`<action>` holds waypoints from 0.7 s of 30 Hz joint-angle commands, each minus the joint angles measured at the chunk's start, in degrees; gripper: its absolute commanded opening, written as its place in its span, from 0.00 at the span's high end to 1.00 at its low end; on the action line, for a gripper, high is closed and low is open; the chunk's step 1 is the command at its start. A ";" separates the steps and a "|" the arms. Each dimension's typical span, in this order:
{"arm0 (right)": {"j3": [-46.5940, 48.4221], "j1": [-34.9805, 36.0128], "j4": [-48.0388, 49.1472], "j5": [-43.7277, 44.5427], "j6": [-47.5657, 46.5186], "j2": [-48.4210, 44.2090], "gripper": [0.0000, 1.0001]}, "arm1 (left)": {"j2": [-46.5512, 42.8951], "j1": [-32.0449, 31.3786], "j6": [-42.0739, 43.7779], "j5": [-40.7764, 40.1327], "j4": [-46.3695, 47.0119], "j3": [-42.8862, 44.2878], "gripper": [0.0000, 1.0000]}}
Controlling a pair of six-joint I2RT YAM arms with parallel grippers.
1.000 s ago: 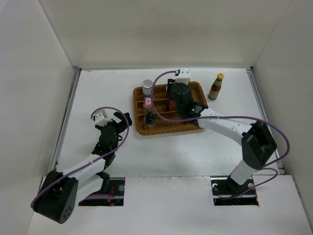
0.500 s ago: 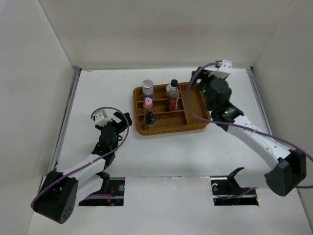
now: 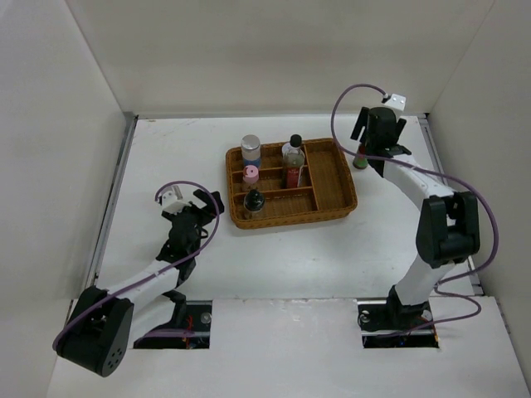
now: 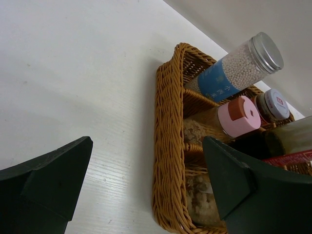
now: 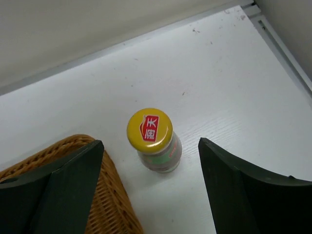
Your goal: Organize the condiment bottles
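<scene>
The brown wicker tray [image 3: 349, 184] holds the silver-capped blue-label bottle [image 3: 250, 149], the pink-capped bottle [image 3: 250, 174], the black-capped dark bottle [image 3: 253, 201] and the tall clear black-capped bottle [image 3: 293, 159]. The left wrist view shows the silver-capped bottle [image 4: 241, 66], the pink-capped one [image 4: 237, 116] and a short white-lidded jar [image 4: 272, 105] in the tray [image 4: 168, 146]. The yellow-capped green bottle [image 5: 152, 139] stands upright on the table just right of the tray [image 5: 105, 204]. My right gripper [image 5: 150, 142] is open above it, one finger on each side, not touching. In the top view, the right gripper [image 3: 377, 131] hides most of that bottle [image 3: 360, 162]. My left gripper [image 4: 147, 141] is open and empty, left of the tray.
White walls enclose the table on three sides. A metal rail [image 3: 438, 166] runs along the right edge, close to the right gripper. The left arm [image 3: 178, 249] rests low on the table at the left.
My right arm swung from over the tray to the back right and now hovers over the yellow-capped bottle. The tall clear bottle stands free in the tray. The left arm has not moved.
</scene>
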 commanded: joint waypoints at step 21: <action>-8.25 4.18 8.62 9.97 -1.87 -16.92 0.73 | 2.03 -0.43 -0.46 0.67 4.59 1.51 0.00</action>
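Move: The yellow-capped bottle stands just beyond my open right hand: about 4 cm ahead, 2 cm to the right, its middle some 11 cm below. From that hand the basket's empty right compartment is around 8 cm left, 1 cm back and 17 cm down; the dark-capped red bottle is roughly 20 cm left, 2 cm back and 11 cm down. From my left hand the yellow-capped bottle lies about 22 cm ahead, 50 cm right and 3 cm lower. My right hand slides forward about 4 cm, sinking 3 cm and drifting 2 cm right as the open fingers come around the top of the yellow-capped bottle. I pinch it just below the cap, then keep that grip and draw back about 7.5 cm towards my base, rising 1 to 2 cm. ##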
